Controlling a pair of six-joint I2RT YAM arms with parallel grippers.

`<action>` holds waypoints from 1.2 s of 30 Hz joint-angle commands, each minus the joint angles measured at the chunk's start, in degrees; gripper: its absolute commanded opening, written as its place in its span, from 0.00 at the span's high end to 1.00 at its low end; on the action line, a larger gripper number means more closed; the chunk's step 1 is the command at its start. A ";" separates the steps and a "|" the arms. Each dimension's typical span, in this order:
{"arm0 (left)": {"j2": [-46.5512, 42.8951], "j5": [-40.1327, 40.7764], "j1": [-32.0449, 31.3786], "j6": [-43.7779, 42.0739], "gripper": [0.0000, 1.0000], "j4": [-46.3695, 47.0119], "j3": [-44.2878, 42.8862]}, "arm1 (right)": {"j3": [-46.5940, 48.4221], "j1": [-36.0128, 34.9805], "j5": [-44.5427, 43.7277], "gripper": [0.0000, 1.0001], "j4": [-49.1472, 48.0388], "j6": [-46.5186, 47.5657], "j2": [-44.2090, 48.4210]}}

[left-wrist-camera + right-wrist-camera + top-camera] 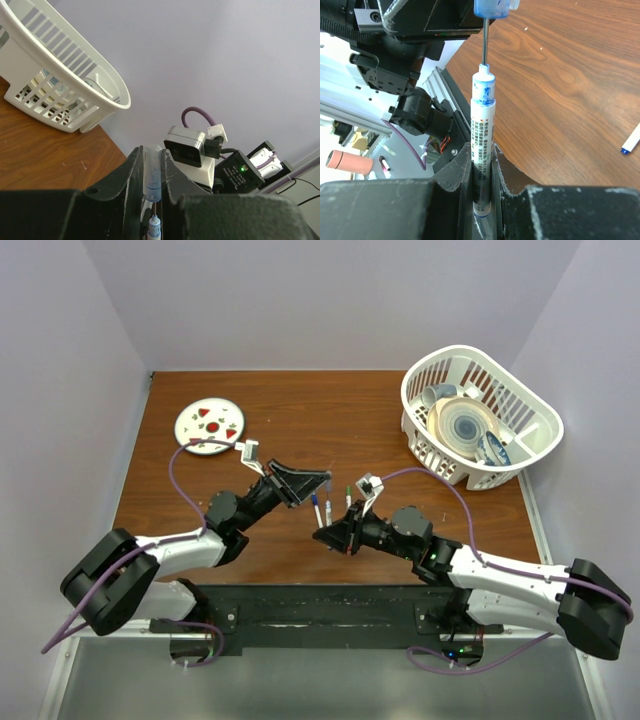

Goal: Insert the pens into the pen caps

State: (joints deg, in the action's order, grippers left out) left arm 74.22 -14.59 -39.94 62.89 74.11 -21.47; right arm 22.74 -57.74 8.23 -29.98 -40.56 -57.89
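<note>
My right gripper (481, 150) is shut on a white pen (483, 115) with a blue nib end, which stands straight out from the jaws. My left gripper (151, 152) is shut on a translucent blue pen cap (152, 172), its mouth facing the pen. The pen's thin needle tip (484, 45) reaches into the cap's mouth (495, 6), while the blue collar is still outside. In the top view the left gripper (318, 480) and right gripper (328, 530) meet above the table's middle. A second blue-tipped pen (631, 144) lies on the wood. A green-tipped pen (348, 492) lies near the grippers.
A white slatted basket (470, 352) holding dishes stands at the back right, and it also shows in the left wrist view (75, 65). A round white plate (209, 426) with red shapes lies at the back left. Purple cables loop off both arms.
</note>
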 commanded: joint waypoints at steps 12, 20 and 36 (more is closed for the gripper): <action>-4.17 -3.42 -2.86 -1.81 1.00 9.47 6.62 | 8.54 -0.18 -7.79 1.00 6.25 2.41 1.47; -5.48 -7.73 -3.74 -2.25 1.00 10.45 5.83 | 12.94 -0.18 -7.79 1.00 8.71 6.62 2.42; -16.84 -7.29 -3.74 -21.57 0.02 -28.13 -11.99 | 13.56 -0.27 3.98 1.00 12.84 11.11 5.94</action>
State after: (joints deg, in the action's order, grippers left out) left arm 55.55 -19.46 -43.57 49.71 58.33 -26.26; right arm 32.93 -58.00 8.67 -16.64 -31.75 -53.23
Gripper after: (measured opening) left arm 0.962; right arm 0.158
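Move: The pen, still pinched by the right fingers and leaning forward, has its middle about 6 cm back from and 5 cm below the left hand, its bare tip right at the mouth of the held cap. From the right hand that cap is some 8 cm ahead, 7 cm up and 1 cm right. On the table about 19 cm below the right hand lie a blue-capped pen, 17 cm ahead and 3 cm left, and a green-tipped pen, 17 cm ahead and 6 cm right. The cap goes down over the pen's tip: the left hand draws it back about 3 cm and slightly down while the right pushes the pen up into it. The left fingers then open wide, let go and back off upward, some 8 cm, and farther back, wrist tipping up nearly 20 degrees. The right keeps its grip and rises about 5 cm in all. ##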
